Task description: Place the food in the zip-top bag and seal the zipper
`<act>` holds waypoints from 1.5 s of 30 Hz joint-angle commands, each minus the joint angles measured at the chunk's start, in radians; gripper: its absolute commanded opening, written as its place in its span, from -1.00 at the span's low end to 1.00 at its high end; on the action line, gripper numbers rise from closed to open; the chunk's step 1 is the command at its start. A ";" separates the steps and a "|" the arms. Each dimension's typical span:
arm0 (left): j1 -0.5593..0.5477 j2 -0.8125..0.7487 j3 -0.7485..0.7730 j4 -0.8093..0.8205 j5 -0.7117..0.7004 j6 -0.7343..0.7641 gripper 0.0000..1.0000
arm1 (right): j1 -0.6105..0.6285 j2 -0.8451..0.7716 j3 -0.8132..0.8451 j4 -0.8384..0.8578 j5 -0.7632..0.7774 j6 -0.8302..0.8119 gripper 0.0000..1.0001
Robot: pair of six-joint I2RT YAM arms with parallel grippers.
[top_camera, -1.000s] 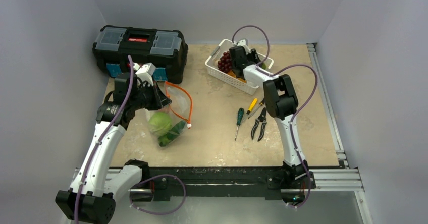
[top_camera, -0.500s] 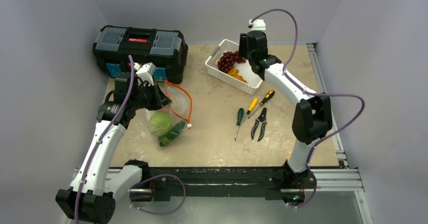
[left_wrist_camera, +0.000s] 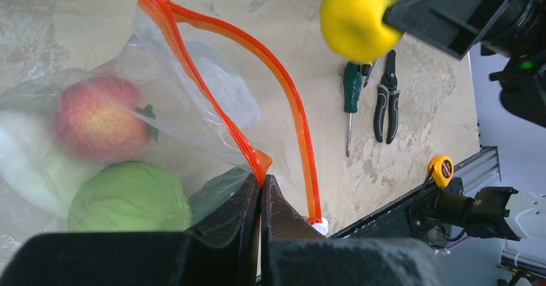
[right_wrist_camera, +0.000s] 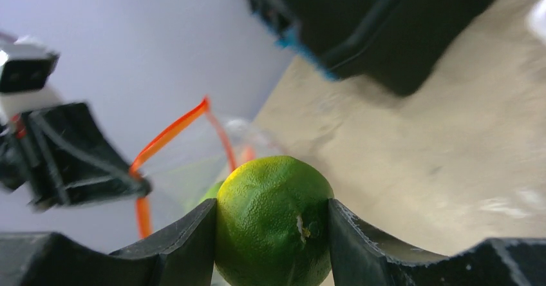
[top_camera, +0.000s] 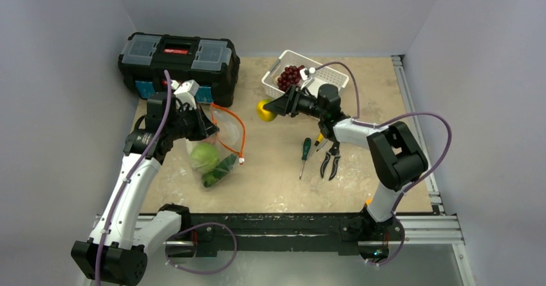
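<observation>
The clear zip-top bag [top_camera: 216, 151] lies at the left of the table, mouth open, its orange-red zipper [top_camera: 235, 126] arching up. Inside are a round green cabbage [top_camera: 203, 156], a dark cucumber [top_camera: 220, 169], a pink peach [left_wrist_camera: 96, 117] and a white vegetable [left_wrist_camera: 22, 163]. My left gripper [left_wrist_camera: 261, 184] is shut on the zipper strip [left_wrist_camera: 222, 115] and holds the mouth up; the white slider [left_wrist_camera: 318, 221] hangs low. My right gripper [top_camera: 270, 108] is shut on a yellow-green citrus [top_camera: 264, 110], also seen in the right wrist view [right_wrist_camera: 273, 218], held in the air right of the bag's mouth.
A black toolbox [top_camera: 177, 64] stands at the back left. A white slotted basket [top_camera: 309, 87] with dark grapes [top_camera: 288, 77] is at the back. Screwdrivers [top_camera: 304, 155] and pliers [top_camera: 331, 160] lie at the middle right. A metal rail [top_camera: 412, 118] edges the right.
My right arm lifted from the basket with the citrus and swung left toward the bag's mouth. The left gripper and bag stayed still.
</observation>
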 commanded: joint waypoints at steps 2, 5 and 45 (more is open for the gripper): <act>0.002 -0.018 -0.005 0.037 0.011 0.011 -1.00 | 0.090 0.016 -0.047 0.327 -0.214 0.196 -1.00; 0.002 -0.019 -0.005 0.035 0.010 0.011 -1.00 | 0.133 -0.019 -0.031 0.228 -0.204 0.112 -1.00; 0.002 -0.013 -0.005 0.036 0.008 0.012 -1.00 | 0.384 -0.025 0.339 -0.537 0.178 -0.422 0.64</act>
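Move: The right hand already holds the mango; the open mouth of the zip-top bag lies about 15 cm to its left, 8 cm back and some 4 cm lower. In the bag, the cabbage sits about 22 cm left and 12 cm back, and the cucumber 17 cm left and 16 cm back, both 12 to 14 cm below. The left hand pinches the rim; the mouth's middle is about 4 cm to its right, level fore and aft, slightly below. The right hand carries the mango back and left towards the bag mouth, first nearly level, then arches up some 8 cm while continuing left and sinks to about its starting height, net roughly 13 cm left and 10 cm back. On the way it turns about 20 degrees counter-clockwise and tips its fingers down, then opens them over the mouth to release the mango, while the left hand keeps its pinch on the rim. ##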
